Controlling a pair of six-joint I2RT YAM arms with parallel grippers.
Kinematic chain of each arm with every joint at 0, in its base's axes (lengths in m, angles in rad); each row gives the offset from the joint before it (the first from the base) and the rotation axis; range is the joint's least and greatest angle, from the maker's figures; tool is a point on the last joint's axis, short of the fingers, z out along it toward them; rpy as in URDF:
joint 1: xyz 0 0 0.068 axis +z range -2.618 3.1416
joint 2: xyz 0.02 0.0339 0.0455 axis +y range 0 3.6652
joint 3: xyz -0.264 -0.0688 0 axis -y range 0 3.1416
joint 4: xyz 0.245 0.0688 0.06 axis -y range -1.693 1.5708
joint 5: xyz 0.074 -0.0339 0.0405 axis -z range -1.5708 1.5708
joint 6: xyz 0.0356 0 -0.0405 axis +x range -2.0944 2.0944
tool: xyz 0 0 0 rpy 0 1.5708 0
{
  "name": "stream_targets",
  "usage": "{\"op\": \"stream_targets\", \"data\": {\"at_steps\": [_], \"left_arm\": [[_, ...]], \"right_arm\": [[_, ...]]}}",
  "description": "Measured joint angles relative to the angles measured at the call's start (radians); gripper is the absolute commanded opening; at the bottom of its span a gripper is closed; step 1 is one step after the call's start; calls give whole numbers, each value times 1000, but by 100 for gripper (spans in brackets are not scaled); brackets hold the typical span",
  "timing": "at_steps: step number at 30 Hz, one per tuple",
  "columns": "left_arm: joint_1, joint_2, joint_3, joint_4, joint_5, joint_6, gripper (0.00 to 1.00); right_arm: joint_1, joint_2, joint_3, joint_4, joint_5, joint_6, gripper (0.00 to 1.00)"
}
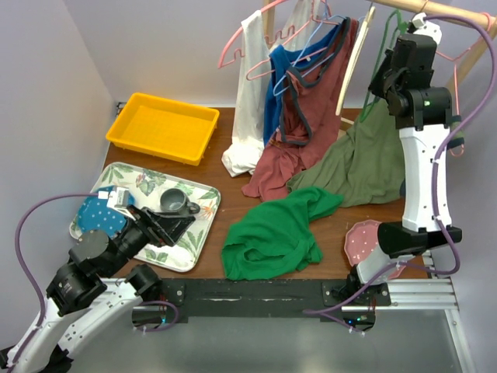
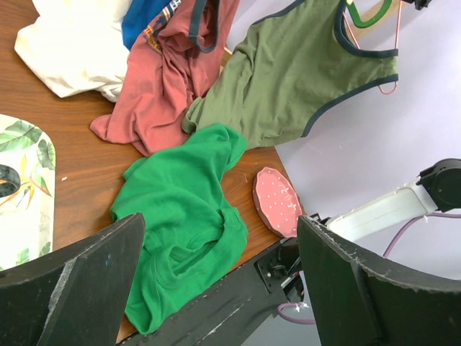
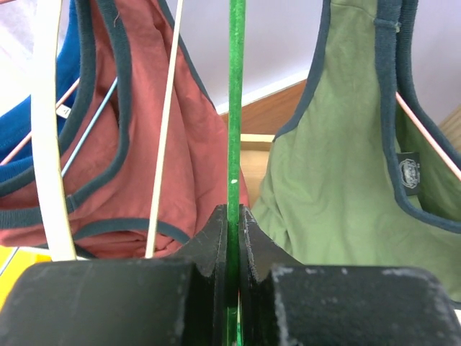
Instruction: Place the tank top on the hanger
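The bright green tank top (image 1: 276, 233) lies crumpled on the wooden table near the front edge, also seen in the left wrist view (image 2: 180, 209). The thin green hanger (image 3: 233, 108) hangs among the clothes at the back right (image 1: 386, 48). My right gripper (image 3: 233, 213) is raised to the rail (image 1: 387, 74) and is shut on the hanger's wire, which runs straight up between its fingers. My left gripper (image 1: 172, 221) hovers high over the tray at the front left, open and empty (image 2: 221, 220), well left of the tank top.
A rust-red top (image 1: 311, 116), an olive top with navy trim (image 1: 365, 163), a white garment (image 1: 248, 116), a cream hanger (image 1: 353, 62) and pink hangers (image 1: 248, 39) hang at the back. Also present: yellow bin (image 1: 163, 128), floral tray (image 1: 194, 249), pink plate (image 1: 361, 241).
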Motion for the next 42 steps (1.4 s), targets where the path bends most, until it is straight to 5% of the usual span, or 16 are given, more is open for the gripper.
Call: {"op": "stream_targets", "data": {"at_steps": [15,29,42], "left_arm": [[0,10,17,-9,6,-5,91],[0,116,52,55,60,69,92],[0,393,232,108,219,391,95]], "right_arm": [[-1,-251,-48,26,-53,-42,0],[-3,-554,-388,57,-132,-92,0],[-4,-959,-588,19,-312,-356,0]]}}
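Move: The right hand already grips the green hanger up at the rod. The green tank top lies on the table about 25 cm back, 23 cm to this hand's left and 44 cm below it. Around the hand, the cream hanger hangs some 5 cm left and 3 cm ahead, about level in height, and the pink plate is 28 cm back, 3 cm right and 44 cm below. From the left hand, the green tank top is about 4 cm ahead, 21 cm right and 29 cm down. Keeping the green hanger pinched in shut fingers, the right hand lifts it roughly 8 cm while already pulling back to clear the rod, then sinks a few centimetres and keeps drawing back towards the green tank top's side of the table, about 26 cm in all and speeding up near the end, as the fingers tip upward and turn counter-clockwise by some 20 degrees each. The empty left hand mostly waits, then late on moves about 5 cm right and 4 cm up, rolling its left side up and turning a little clockwise, fingers still wide open. ##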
